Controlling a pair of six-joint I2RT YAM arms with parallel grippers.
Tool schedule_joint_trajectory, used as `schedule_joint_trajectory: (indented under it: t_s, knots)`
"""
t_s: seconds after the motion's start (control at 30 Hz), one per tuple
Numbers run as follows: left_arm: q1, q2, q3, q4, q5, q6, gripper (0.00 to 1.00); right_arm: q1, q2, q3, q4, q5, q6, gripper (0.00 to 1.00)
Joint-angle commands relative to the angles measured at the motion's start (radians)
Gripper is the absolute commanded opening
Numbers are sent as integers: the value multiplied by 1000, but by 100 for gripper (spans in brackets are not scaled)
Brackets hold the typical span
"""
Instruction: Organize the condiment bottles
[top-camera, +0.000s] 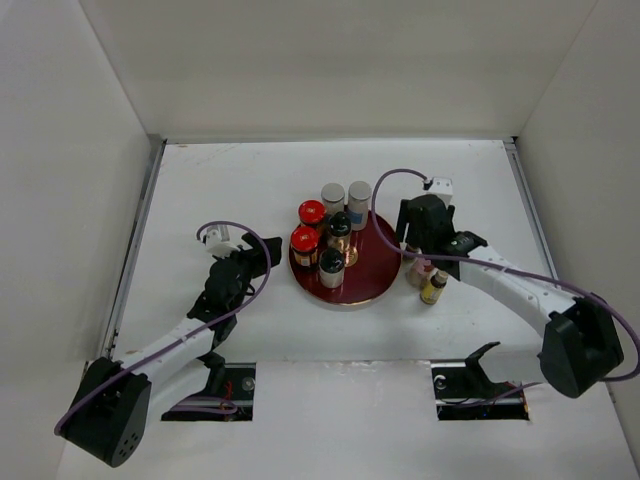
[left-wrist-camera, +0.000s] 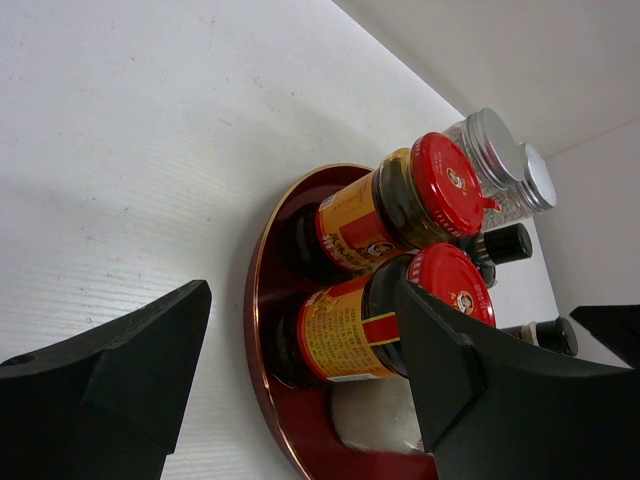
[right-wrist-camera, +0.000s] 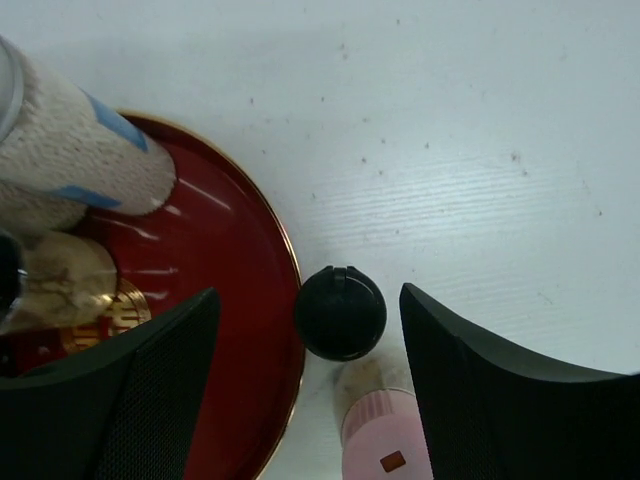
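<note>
The dark-red tray (top-camera: 372, 283) holds several condiment bottles: two red-capped jars (top-camera: 304, 239) (left-wrist-camera: 370, 320), two silver-capped jars (top-camera: 333, 195) (left-wrist-camera: 500, 160) and two black-capped bottles. Right of the tray stand a pink-capped bottle (top-camera: 420, 268) (right-wrist-camera: 385, 440), a yellow-bodied bottle (top-camera: 433, 288) and a black-capped bottle (right-wrist-camera: 340, 312). My left gripper (top-camera: 262, 252) (left-wrist-camera: 300, 295) is open at the tray's left rim, short of the nearer red-capped jar. My right gripper (top-camera: 412, 243) (right-wrist-camera: 308, 293) hangs open over the black cap, with gaps on both sides.
White walls close in the table at the back and both sides. The tray's gold rim (right-wrist-camera: 290, 260) runs just left of the black-capped bottle. A bare white tabletop (top-camera: 220, 190) lies left of and behind the tray.
</note>
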Motion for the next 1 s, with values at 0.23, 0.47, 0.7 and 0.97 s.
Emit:
schedule_joint_trajectory:
  t_s: [0.23, 0.47, 0.7, 0.97]
  knots:
    - [-2, -3, -5, 51, 8, -6, 73, -58, 107, 44, 15, -29, -23, 70]
    - [-4, 12, 0, 47, -1, -4, 73, -61, 110, 44, 21, -40, -17, 50]
    - [15, -27, -8, 21, -20, 0, 73, -64, 42, 90, 77, -25, -33, 39]
    - [9, 6, 5, 23, -23, -1, 73, -3, 58, 202, 74, -46, -47, 41]
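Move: Under the right hand, with about 1 cm more to go forward and to the right, stands the small black-capped bottle, its middle some 8 cm below. The pink-capped bottle is about 6 cm back and 4 cm right of the hand, the yellow bottle about 11 cm back and 7 cm right. The red tray's middle lies roughly 16 cm left and 1 cm ahead. From the idle left hand the black-capped bottle is about 37 cm right and 3 cm ahead. Sinking about 4 cm with its fingertips tipping slightly farther down, the open right hand comes down astride the black-capped bottle, eases a little right and forward, and pinches it at its cap. It then lifts the bottle some 8 cm, drifting forward and slightly left as the fingers tip back up about 10 degrees. ##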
